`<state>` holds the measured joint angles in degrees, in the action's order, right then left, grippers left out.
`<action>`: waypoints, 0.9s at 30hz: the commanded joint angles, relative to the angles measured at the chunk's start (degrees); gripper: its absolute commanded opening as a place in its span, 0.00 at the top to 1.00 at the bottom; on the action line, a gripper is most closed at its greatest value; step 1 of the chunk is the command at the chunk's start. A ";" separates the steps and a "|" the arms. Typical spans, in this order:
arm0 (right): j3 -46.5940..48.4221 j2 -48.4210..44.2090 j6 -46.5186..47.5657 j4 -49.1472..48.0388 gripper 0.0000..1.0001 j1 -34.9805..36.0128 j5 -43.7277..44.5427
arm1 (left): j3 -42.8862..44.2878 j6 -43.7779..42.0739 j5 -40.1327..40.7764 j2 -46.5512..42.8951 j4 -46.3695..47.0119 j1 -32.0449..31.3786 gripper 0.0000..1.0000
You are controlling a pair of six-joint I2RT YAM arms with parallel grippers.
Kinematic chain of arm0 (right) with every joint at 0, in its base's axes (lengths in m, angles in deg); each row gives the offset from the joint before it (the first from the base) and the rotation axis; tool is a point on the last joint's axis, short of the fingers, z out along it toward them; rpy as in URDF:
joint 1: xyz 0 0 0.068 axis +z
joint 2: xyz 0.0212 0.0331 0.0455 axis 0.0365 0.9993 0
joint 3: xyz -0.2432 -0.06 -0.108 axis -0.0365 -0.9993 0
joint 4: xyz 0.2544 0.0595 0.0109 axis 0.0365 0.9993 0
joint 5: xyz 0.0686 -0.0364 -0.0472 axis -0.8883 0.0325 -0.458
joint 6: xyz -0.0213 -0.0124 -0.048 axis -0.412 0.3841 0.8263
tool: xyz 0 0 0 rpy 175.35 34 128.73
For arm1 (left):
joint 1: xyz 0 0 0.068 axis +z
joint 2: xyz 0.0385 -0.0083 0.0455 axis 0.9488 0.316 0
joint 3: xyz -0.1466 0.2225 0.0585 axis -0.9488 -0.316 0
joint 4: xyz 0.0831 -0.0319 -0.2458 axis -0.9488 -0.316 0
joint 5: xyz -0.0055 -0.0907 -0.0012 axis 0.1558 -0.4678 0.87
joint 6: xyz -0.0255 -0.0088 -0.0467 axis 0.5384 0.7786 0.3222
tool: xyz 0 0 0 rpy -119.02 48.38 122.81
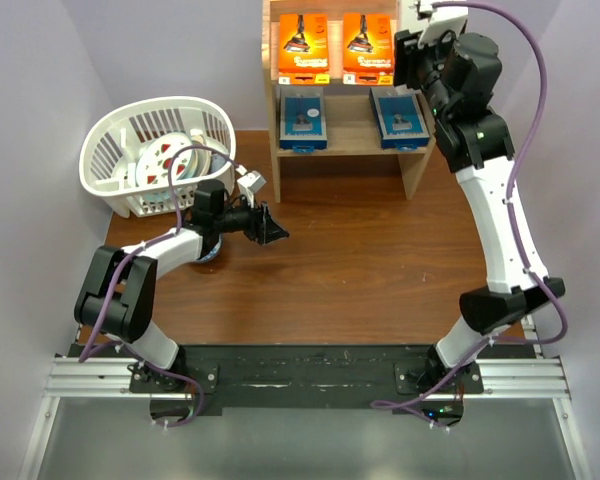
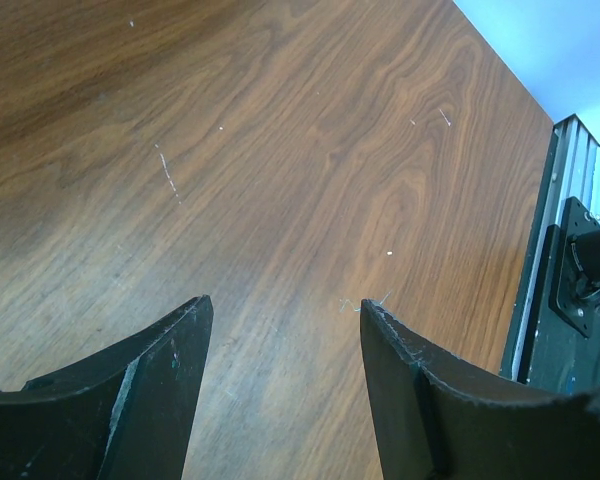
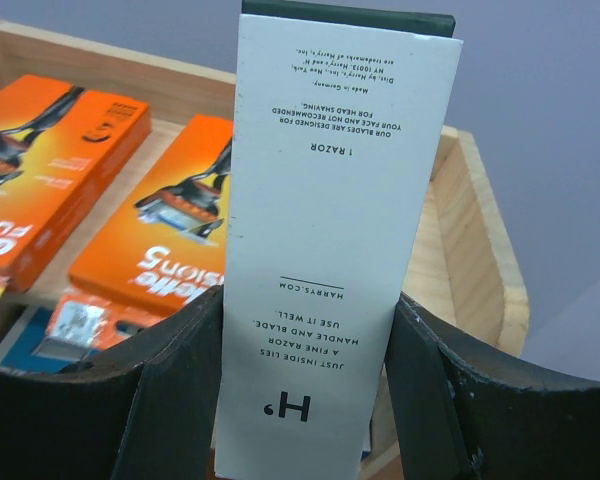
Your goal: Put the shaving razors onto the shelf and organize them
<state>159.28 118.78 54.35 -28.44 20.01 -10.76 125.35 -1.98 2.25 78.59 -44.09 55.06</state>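
Note:
The pine shelf [image 1: 417,165] stands at the table's back. Two orange razor packs [image 1: 303,47] [image 1: 367,47] lie on its top tier and two blue packs [image 1: 303,120] [image 1: 398,117] on the lower tier. My right gripper [image 1: 412,48] is raised at the shelf's top right corner. In the right wrist view it [image 3: 305,300] is shut on a tall white Harry's razor box [image 3: 330,200], held over the top tier to the right of the orange packs [image 3: 165,230]. My left gripper [image 1: 270,228] [image 2: 285,305] is open and empty, low over the bare table.
A white slotted basket [image 1: 110,150] holding plates stands at the back left, beside my left arm. The shelf's right side panel [image 3: 480,240] rises next to the held box. The metal base rail [image 2: 570,270] runs along the table's near edge.

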 commanded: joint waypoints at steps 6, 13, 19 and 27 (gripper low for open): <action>8.62 6.00 -4.52 -2.70 0.48 -7.89 -1.11 | -2.18 0.19 -0.96 -1.75 4.19 0.34 0.35; 10.02 8.81 -8.46 -2.09 0.48 -9.12 -4.81 | -2.18 0.01 -0.96 -1.31 4.36 0.34 0.35; 12.83 13.38 -10.93 -1.73 0.46 -9.04 -5.78 | -2.09 0.28 -1.14 -0.52 4.80 0.34 0.35; 15.74 16.46 -11.46 -2.26 0.40 -9.21 -5.25 | -1.91 0.10 -0.96 -0.60 4.63 0.34 0.35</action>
<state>172.61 134.45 44.51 -29.25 11.02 -15.42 123.36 -1.72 2.23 78.57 -42.06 55.06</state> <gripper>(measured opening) 0.599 0.656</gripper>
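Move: The free slot at the right end of the top shelf lies about 14 cm ahead of the right hand, which already holds the white box, some 4 cm to its right and 8 cm below. The nearer orange razor pack lies about 12 cm ahead, 5 cm left and 6 cm lower; the shelf's right side wall stands roughly 14 cm ahead, 10 cm right and 5 cm down. From the left hand, the slot is some 26 cm ahead, 30 cm right and 32 cm up. The white box, still pinched in the right fingers, is carried about 9 cm forward towards the free slot beside the orange packs. The right hand first swings some 6 cm right as it advances, turning slightly clockwise, then eases 2 cm back left, pushes on and sinks about 3 cm in all, rolling some 10 degrees with its left side rising. ##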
